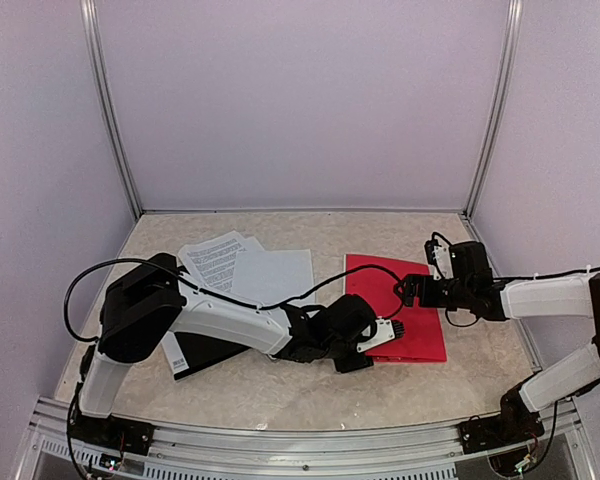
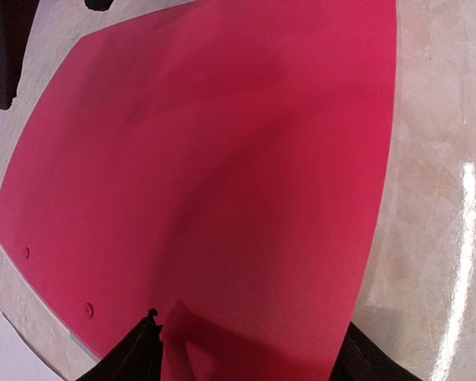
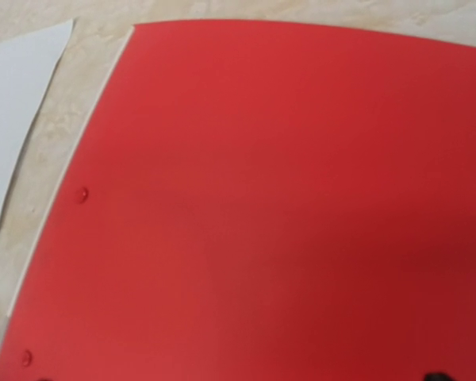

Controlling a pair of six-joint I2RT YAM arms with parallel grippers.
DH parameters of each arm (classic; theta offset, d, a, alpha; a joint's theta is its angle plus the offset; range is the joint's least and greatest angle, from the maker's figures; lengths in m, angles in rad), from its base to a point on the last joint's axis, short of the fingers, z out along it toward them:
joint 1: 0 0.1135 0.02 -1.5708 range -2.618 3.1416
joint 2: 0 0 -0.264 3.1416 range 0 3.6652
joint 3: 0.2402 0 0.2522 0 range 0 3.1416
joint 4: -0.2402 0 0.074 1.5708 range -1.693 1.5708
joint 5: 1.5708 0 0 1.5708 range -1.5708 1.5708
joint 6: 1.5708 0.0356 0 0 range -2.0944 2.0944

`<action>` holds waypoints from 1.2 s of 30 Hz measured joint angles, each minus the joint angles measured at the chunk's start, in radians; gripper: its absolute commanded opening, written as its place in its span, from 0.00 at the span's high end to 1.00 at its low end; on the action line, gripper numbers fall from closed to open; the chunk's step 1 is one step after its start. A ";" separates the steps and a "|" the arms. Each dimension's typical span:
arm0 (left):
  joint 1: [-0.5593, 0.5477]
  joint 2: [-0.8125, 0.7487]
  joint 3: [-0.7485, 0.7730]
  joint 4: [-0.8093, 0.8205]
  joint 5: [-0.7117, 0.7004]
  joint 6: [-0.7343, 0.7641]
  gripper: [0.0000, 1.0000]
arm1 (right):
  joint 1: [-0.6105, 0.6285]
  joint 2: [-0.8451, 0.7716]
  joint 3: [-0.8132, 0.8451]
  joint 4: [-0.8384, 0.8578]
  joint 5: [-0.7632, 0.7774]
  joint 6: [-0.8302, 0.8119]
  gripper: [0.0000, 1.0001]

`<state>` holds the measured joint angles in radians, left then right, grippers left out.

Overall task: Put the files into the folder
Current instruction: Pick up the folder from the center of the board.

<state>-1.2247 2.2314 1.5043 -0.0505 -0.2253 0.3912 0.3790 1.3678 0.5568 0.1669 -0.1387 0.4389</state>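
The red folder (image 1: 395, 300) lies closed and flat on the table right of centre. The files, a blank white sheet (image 1: 273, 276) overlapping a printed one (image 1: 215, 258), lie to its left. My left gripper (image 1: 390, 333) is low over the folder's near left part. In the left wrist view the folder (image 2: 222, 159) fills the frame and the left gripper (image 2: 251, 324) is open, its fingers wide apart over the red cover. My right gripper (image 1: 408, 291) hovers open over the folder's middle and holds nothing. The right wrist view shows the folder (image 3: 285, 198) and a sheet's edge (image 3: 16, 103).
A black flat item with a white label (image 1: 205, 355) lies under my left arm at the near left. White walls and metal posts (image 1: 115, 110) close in the table at the back and sides. Bare beige tabletop (image 1: 280, 395) runs along the near edge.
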 measured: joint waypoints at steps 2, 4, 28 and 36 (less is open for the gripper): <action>0.000 0.001 0.000 0.007 -0.007 0.000 0.35 | 0.000 0.000 -0.001 0.004 0.000 0.000 0.01; 0.000 0.001 0.000 0.016 -0.014 -0.001 0.39 | 0.000 0.000 -0.004 0.006 0.000 0.000 0.01; -0.021 -0.010 -0.214 0.435 -0.204 0.051 1.00 | 0.000 -0.052 0.005 -0.046 -0.006 0.004 0.01; -0.022 -0.076 -0.255 0.504 -0.277 -0.024 1.00 | 0.000 -0.146 0.143 -0.175 0.024 -0.004 0.01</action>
<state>-1.2469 2.1559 1.2495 0.4538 -0.5018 0.3676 0.3786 1.2213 0.6998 -0.0082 -0.1146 0.4351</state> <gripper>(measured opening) 0.004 0.993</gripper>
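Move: Just past its near left-hand corner, the red folder lies under the left hand: its middle is about 13 cm ahead, 5 cm to the right and 3 cm below. The white sheet is some 20 cm ahead and 22 cm left of this hand, the black file about 10 cm ahead and 34 cm left, both 3 cm lower. From the right hand, the folder's middle is roughly 4 cm ahead, 5 cm left and 7 cm down. Closing its part-open fingers, the left hand eases forward over the folder's near left corner and pinches the red cover, then lifts it about 4 cm, drifting a little forward and left. Its wrist turns some 25 degrees, fingertips tipping up. The right hand, fingers wide open, waits, then rises about 8 cm straight up late on. ##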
